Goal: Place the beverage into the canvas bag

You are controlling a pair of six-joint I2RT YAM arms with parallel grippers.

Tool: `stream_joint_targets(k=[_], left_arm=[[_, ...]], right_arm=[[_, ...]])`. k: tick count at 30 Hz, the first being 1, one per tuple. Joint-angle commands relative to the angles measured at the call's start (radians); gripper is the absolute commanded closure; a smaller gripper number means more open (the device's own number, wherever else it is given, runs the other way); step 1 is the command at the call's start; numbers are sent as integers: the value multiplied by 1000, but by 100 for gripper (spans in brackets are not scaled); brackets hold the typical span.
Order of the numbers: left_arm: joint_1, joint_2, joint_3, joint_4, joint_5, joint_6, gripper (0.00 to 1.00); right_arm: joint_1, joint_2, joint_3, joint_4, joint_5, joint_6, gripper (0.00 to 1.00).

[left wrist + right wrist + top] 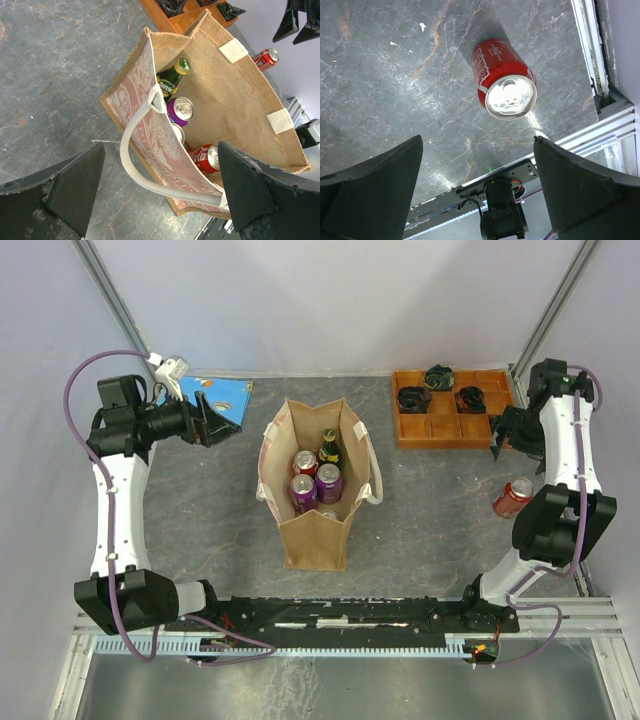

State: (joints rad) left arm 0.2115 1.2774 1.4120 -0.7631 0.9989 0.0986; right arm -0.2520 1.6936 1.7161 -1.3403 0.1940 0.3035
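The canvas bag (312, 538) stands open in the middle of the table, holding a red can (304, 462), two purple cans (328, 481) and a green bottle (328, 447). A red beverage can (513, 497) stands alone on the table at the right. My right gripper (500, 435) hangs open above and just behind it; in the right wrist view that can (505, 80) sits beyond my open right gripper (478, 140). My left gripper (228, 415) is open, left of the bag, holding nothing. In the left wrist view the bag (225, 95) and its rope handle (131, 150) fill the space ahead of the left gripper (161, 147).
An orange compartment tray (418, 428) with black coiled items sits at the back right. A blue flat item (225, 392) lies at the back left behind the left gripper. The aluminium rail (560, 612) runs along the near edge, close to the lone can.
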Motion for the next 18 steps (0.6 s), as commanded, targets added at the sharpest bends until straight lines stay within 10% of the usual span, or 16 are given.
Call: stream_joint_targets(k=[1,18], left_arm=[[-4,10,9,-25,3,71,1],[-7,-35,-52,-43,-1,86,1]], right_arm=[[-45,-31,-58,97,-28,-26,1],[-110,73,-244,245,-29,-39,1]])
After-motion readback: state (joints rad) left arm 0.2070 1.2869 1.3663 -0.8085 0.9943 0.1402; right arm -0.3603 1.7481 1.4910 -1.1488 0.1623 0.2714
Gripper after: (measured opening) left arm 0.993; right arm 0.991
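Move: The last red Coke can stands a little behind the right hand's open fingers, about 2 cm back and 4 cm to its right, with its middle some 13 cm below. From that hand, the wooden tray lies about 27 cm farther out and 9 cm to the left, and the canvas bag stands some 46 cm to the left, about level with it. From the left hand, the can is roughly 70 cm to the right, 2 cm back and 26 cm below. The right hand, fingers wide open and pointing almost straight down, sinks about 7 cm onto the standing Coke can; over the first half of the way it also slips some 3 cm to its right and a touch back, then goes straight down until the fingertips come about level with the can's lid, one to either side, the can nearer the right-hand finger. The wrist tips only about 5 degrees and the fingers don't close yet, while the left hand, open and empty beside the bag, sinks some 2.5 cm. ##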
